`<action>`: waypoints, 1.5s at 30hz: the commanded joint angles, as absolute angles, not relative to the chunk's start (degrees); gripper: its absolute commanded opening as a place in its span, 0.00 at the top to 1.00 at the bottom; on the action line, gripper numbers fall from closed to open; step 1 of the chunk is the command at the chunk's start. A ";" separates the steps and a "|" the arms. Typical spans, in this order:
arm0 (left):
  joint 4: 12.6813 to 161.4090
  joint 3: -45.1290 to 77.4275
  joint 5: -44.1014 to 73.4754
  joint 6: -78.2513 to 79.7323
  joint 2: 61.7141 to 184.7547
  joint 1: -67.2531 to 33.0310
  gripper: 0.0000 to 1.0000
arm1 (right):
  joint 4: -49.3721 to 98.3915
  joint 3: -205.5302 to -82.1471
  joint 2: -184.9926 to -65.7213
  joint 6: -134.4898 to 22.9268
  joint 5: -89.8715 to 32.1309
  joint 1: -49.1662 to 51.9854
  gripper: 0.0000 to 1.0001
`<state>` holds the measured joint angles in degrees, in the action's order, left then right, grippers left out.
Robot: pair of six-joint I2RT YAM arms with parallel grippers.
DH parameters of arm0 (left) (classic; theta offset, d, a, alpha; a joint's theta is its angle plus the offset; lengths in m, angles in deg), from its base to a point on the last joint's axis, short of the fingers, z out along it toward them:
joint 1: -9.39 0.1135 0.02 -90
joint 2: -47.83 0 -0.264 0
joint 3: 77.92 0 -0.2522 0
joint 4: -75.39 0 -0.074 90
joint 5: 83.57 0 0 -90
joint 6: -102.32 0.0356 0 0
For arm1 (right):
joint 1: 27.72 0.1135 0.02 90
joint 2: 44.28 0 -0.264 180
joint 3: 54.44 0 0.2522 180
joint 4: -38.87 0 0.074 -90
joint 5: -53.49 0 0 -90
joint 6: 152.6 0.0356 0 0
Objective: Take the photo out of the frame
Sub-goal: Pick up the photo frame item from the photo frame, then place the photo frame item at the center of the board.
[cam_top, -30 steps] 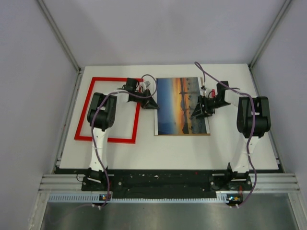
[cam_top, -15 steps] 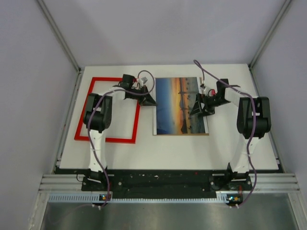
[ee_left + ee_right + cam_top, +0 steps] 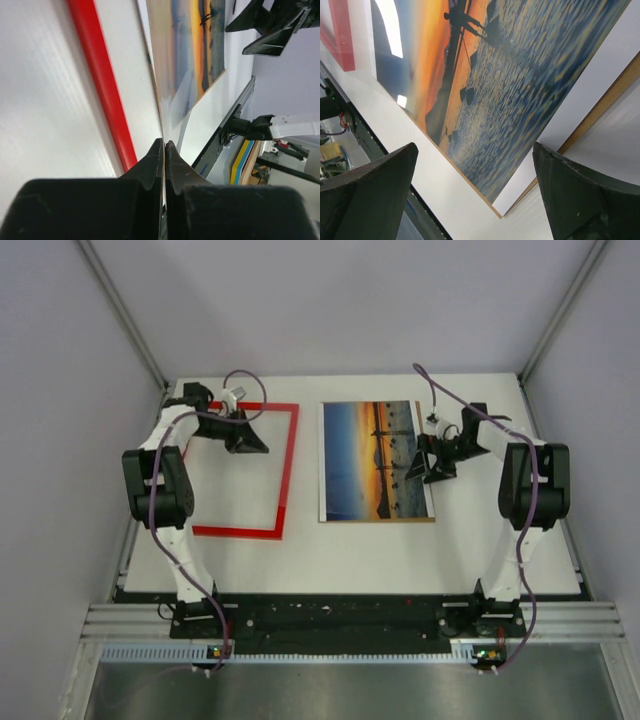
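Observation:
The photo (image 3: 375, 460), an orange-and-blue sunset print, lies flat mid-table on a brown backing board (image 3: 380, 520), apart from the frame. The red frame (image 3: 289, 470) lies flat to its left, its left side hidden by my left arm. My left gripper (image 3: 260, 447) is shut above the white table inside the frame's opening, holding a thin clear sheet. In the left wrist view its jaws (image 3: 164, 143) meet beside the frame's red bar (image 3: 102, 85), with the photo (image 3: 200, 45) beyond. My right gripper (image 3: 420, 470) is open at the photo's right edge. Its wide jaws (image 3: 475, 145) straddle the print's corner (image 3: 495, 75) and the board's rim (image 3: 600, 115).
The white table (image 3: 350, 560) ends at a black strip and metal rail (image 3: 350, 620) by the arm bases. Pale walls (image 3: 350, 300) and aluminium posts close in the back and sides. The table's far edge lies just behind the frame and photo.
My left arm swung left, carrying its shut gripper from the photo's left edge to over the frame's opening. My right gripper opened wide and drew slightly right. Photo and frame stayed put.

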<state>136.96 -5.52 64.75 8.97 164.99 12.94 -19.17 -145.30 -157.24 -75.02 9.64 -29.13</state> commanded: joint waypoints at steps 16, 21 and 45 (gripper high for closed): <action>173.26 -12.48 54.07 46.77 164.45 36.62 1.00 | -19.72 -148.19 -154.76 -76.39 8.75 -28.86 0.01; 174.49 -15.83 51.78 48.27 167.71 40.15 1.00 | -19.89 -147.92 -154.40 -76.66 8.84 -28.68 0.01; 162.28 -25.85 45.00 36.23 164.73 40.06 0.12 | -19.46 -147.57 -152.03 -77.36 3.49 -28.24 0.01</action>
<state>164.11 -20.74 41.95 38.76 170.33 40.37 -20.41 -146.00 -156.59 -76.31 6.54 -28.58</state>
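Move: The photo frame's left bar is the nearest thing on the left hand's way, about 27 cm to that hand's left, 4 cm back and 11 cm below. The frame's right bar lies some 5 cm to the hand's right and 4 cm back, at the same depth. The photo on its backing board is centred 31 cm to the right and 2 cm back. From the right hand, the left bar is about 70 cm left, nearly level fore and aft, 3 cm below. Sweeping left about 25 cm above the clear sheet, the left hand carries its shut fingers towards the photo frame's left bar, easing back some 5 cm. It dips near the end of the sweep while the fingers open wide, then lifts and comes forward a couple of centimetres. The wrist tips the fingers some 25 degrees more steeply down, without visibly touching the frame. ##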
